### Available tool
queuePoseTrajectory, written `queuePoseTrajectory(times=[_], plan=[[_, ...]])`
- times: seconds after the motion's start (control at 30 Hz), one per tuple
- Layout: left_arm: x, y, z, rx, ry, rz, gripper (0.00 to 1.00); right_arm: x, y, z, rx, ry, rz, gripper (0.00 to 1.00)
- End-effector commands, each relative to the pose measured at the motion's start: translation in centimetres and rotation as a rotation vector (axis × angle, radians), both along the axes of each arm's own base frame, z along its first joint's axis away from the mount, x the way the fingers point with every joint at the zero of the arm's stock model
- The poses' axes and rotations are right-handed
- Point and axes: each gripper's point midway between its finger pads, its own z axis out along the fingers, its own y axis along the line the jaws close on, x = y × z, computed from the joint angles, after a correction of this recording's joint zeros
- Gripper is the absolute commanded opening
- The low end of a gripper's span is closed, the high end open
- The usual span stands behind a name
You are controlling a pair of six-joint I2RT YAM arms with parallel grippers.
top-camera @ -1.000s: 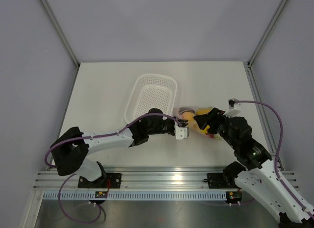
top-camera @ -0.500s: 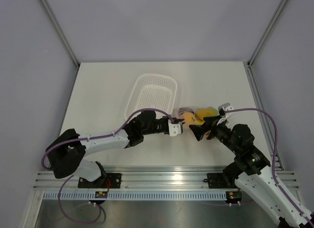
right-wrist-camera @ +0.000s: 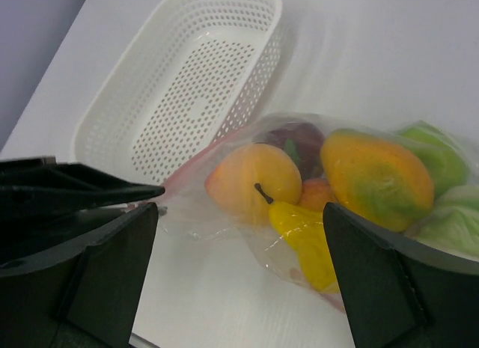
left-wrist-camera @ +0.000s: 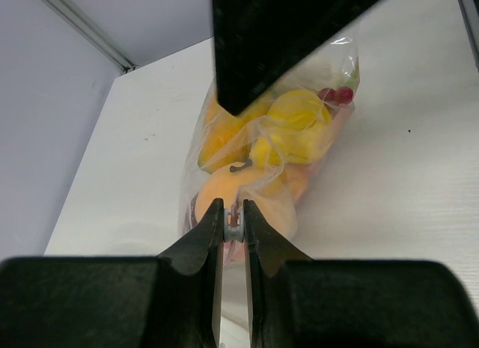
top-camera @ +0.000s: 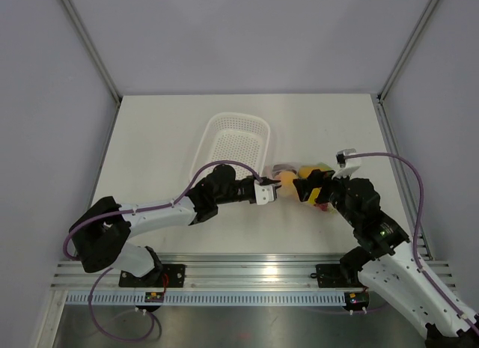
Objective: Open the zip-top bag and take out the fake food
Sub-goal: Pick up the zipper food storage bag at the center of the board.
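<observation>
The zip-top bag (top-camera: 303, 171) lies on the table right of the basket, clear and crinkly, with a pinkish strip (right-wrist-camera: 196, 162) along its left end. Inside it is the fake food (right-wrist-camera: 253, 172): a peach, a yellow pear, an orange-green mango, green and dark red pieces (left-wrist-camera: 288, 123). My left gripper (left-wrist-camera: 233, 217) is shut on the bag's small grey zip slider (left-wrist-camera: 233, 225) at the bag's left end (top-camera: 274, 185). My right gripper (right-wrist-camera: 239, 209) hovers over the bag's near side, open wide with nothing between its fingers (top-camera: 308, 189). One right finger (left-wrist-camera: 277, 34) looms in the left wrist view.
A white perforated basket (top-camera: 232, 142) stands just left of and behind the bag, empty (right-wrist-camera: 187, 93). Grey walls with metal rails enclose the table on three sides. Both arms meet near the bag at the table's centre right.
My right gripper has opened wide. My left gripper has shifted a little to the left, still shut on the slider.
</observation>
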Motion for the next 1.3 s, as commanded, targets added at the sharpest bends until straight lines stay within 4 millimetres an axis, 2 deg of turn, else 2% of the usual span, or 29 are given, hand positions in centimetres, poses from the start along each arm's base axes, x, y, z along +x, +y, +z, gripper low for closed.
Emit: queuePoseTrajectory(times=[0.0,0.03,0.1,0.2,0.27,0.37,0.5,0.57,0.73,0.83,0.97,1.07,1.13,1.23,1.27], plan=[[-0.3,-0.5,3.5,-0.104,-0.055,-0.036,0.03,0.6,-2.1,2.8,0.171,0.132,-0.248,0.99],[-0.3,-0.5,3.5,-0.104,-0.057,-0.036,0.03,0.7,-1.6,3.6,0.195,0.171,-0.246,1.00],[-0.3,-0.5,3.4,-0.101,-0.053,-0.036,0.03,0.1,-1.2,3.0,0.284,0.299,-0.299,1.00],[-0.3,-0.5,3.4,-0.101,-0.058,-0.037,0.03,-0.3,0.6,3.3,0.433,0.410,-0.291,0.99],[-0.2,-0.5,3.4,-0.100,-0.057,-0.035,0.03,-0.7,1.3,2.8,0.568,0.511,-0.335,0.99],[-0.2,-0.5,3.4,-0.102,-0.061,-0.032,0.03,-1.1,1.1,1.4,0.687,0.620,-0.434,1.00],[-0.1,-0.4,3.3,-0.100,-0.062,-0.026,0.03,-1.7,1.7,-0.1,0.808,0.709,-0.462,1.00],[-0.1,-0.4,3.2,-0.096,-0.066,-0.025,0.03,-1.8,1.9,0.2,0.882,0.727,-0.468,0.98],[0.0,-0.4,3.2,-0.094,-0.069,-0.022,0.03,-1.9,2.4,-1.3,0.937,0.778,-0.477,0.94],[-0.1,-0.4,3.0,-0.091,-0.065,-0.027,0.03,-1.4,2.4,-1.7,0.941,0.782,-0.498,0.81],[-0.1,-0.4,2.9,-0.088,-0.065,-0.032,0.03,-0.6,3.2,-1.7,0.949,0.788,-0.491,0.77],[-0.2,-0.5,2.7,-0.083,-0.060,-0.038,0.03,-0.1,4.0,-2.0,0.950,0.815,-0.477,0.70],[-0.2,-0.5,2.7,-0.082,-0.061,-0.038,0.03,0.2,4.3,-2.3,0.951,0.827,-0.485,0.62],[-0.3,-0.6,2.8,-0.083,-0.059,-0.045,0.03,0.7,4.4,-2.4,0.949,0.827,-0.497,0.56],[-0.4,-0.6,2.7,-0.082,-0.058,-0.048,0.03,0.7,4.5,-2.4,0.949,0.828,-0.494,0.50]])
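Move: From the right hand, the loose film at the bag's mouth lies about 6 cm left, some 1 cm ahead and 6 cm lower. The peach inside is roughly 7 cm left, level fore and aft and 9 cm down; the mango is about 4 cm ahead, straight below. The left hand still pinches the mouth's far end, with the film to be gripped about 3 cm to its right and 2 cm down; the white basket stands some 14 cm left of the left hand and 10 cm farther out. Rising about 4 cm, then sinking some 8 cm, the right hand goes down and left to the bag's mouth, easing back a little and forward again on the way. It rolls some 75 degrees about its fingers, left side up, and tips them steeper; near the bottom they close from wide to about half, straddling the film beside the left hand, which keeps its pinch without moving. ##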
